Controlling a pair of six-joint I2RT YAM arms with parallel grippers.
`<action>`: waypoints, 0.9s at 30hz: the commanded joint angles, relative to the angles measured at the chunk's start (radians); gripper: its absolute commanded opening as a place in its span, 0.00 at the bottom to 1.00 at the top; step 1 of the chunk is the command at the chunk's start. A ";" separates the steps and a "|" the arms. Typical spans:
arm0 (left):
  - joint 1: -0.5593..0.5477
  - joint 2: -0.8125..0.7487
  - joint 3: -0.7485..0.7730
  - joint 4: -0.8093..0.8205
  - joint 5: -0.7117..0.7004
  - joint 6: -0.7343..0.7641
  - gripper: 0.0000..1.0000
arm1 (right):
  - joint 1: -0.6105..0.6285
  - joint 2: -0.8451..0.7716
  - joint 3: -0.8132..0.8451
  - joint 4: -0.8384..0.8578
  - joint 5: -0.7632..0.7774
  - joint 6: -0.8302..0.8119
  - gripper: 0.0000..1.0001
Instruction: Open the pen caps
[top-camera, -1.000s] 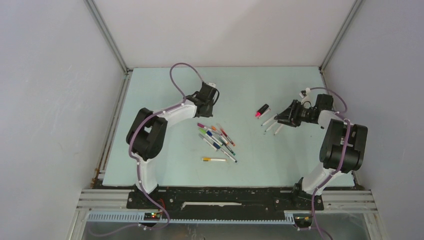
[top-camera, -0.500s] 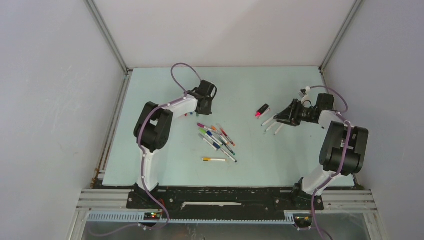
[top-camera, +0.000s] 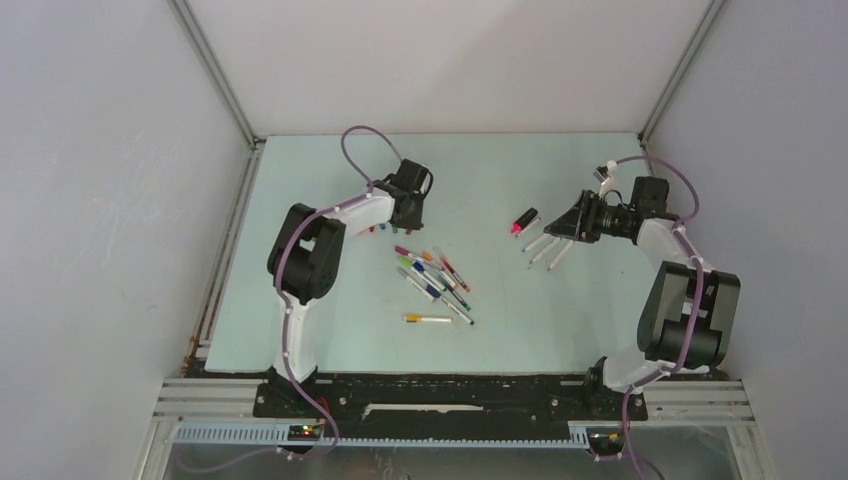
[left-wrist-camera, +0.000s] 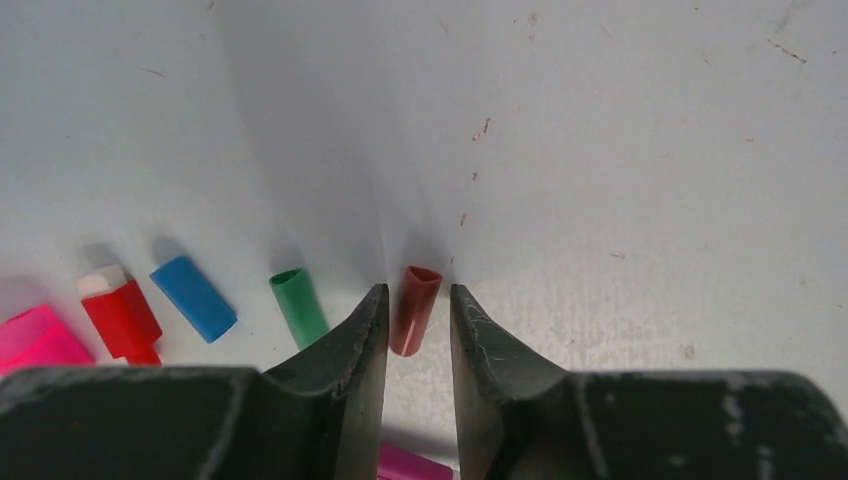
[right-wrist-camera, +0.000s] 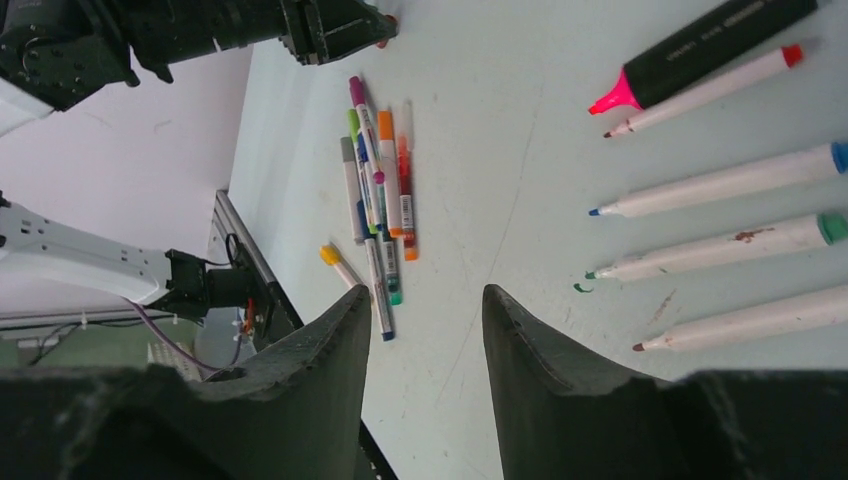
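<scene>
My left gripper (left-wrist-camera: 417, 290) stands low over the table, jaws a little apart. A brown-red pen cap (left-wrist-camera: 415, 312) lies on the table between its tips, clear of the right finger. Beside it lie a green cap (left-wrist-camera: 298, 306), a blue cap (left-wrist-camera: 193, 297), a red cap (left-wrist-camera: 120, 316) and a fat pink cap (left-wrist-camera: 35, 340). My right gripper (right-wrist-camera: 426, 292) hangs open and empty above the table. Left of it and beneath it lie several uncapped pens (right-wrist-camera: 720, 185) and the black highlighter (right-wrist-camera: 700, 50). A bundle of capped pens (right-wrist-camera: 375, 180) lies mid-table.
A single yellow-capped pen (top-camera: 428, 319) lies near the front of the bundle (top-camera: 435, 278). The left wall rail (top-camera: 225, 250) runs to the left of the left arm. Grey enclosure walls stand on both sides and at the back.
The left arm folded in and its gripper came down toward the row of caps. The right gripper drew back and up from the uncapped pens.
</scene>
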 joint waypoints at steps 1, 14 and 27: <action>0.008 -0.142 -0.031 0.031 -0.013 0.018 0.31 | 0.022 -0.087 0.053 -0.045 -0.005 -0.086 0.48; 0.009 -0.835 -0.543 0.270 -0.086 0.080 0.41 | 0.087 -0.430 0.005 -0.120 0.034 -0.533 0.51; 0.029 -1.230 -0.802 0.269 0.350 0.074 1.00 | 0.408 -0.409 0.007 -0.433 -0.044 -1.063 0.81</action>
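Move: The yellow-capped pen, likely next, lies about 20 cm back and 4 cm right of the left hand, whose fingertips straddle the brown cap; the green cap is 3 cm to the left, the purple pen some 6 cm back and 2 cm right. From the right hand, the yellow-capped pen is roughly 24 cm left, 10 cm back and 13 cm down; the uncapped brown pen lies 3 cm ahead, 4 cm right, equally low. Left lifts 20 cm off the brown cap and back, right rises 10 and swings left, both opening wide. ##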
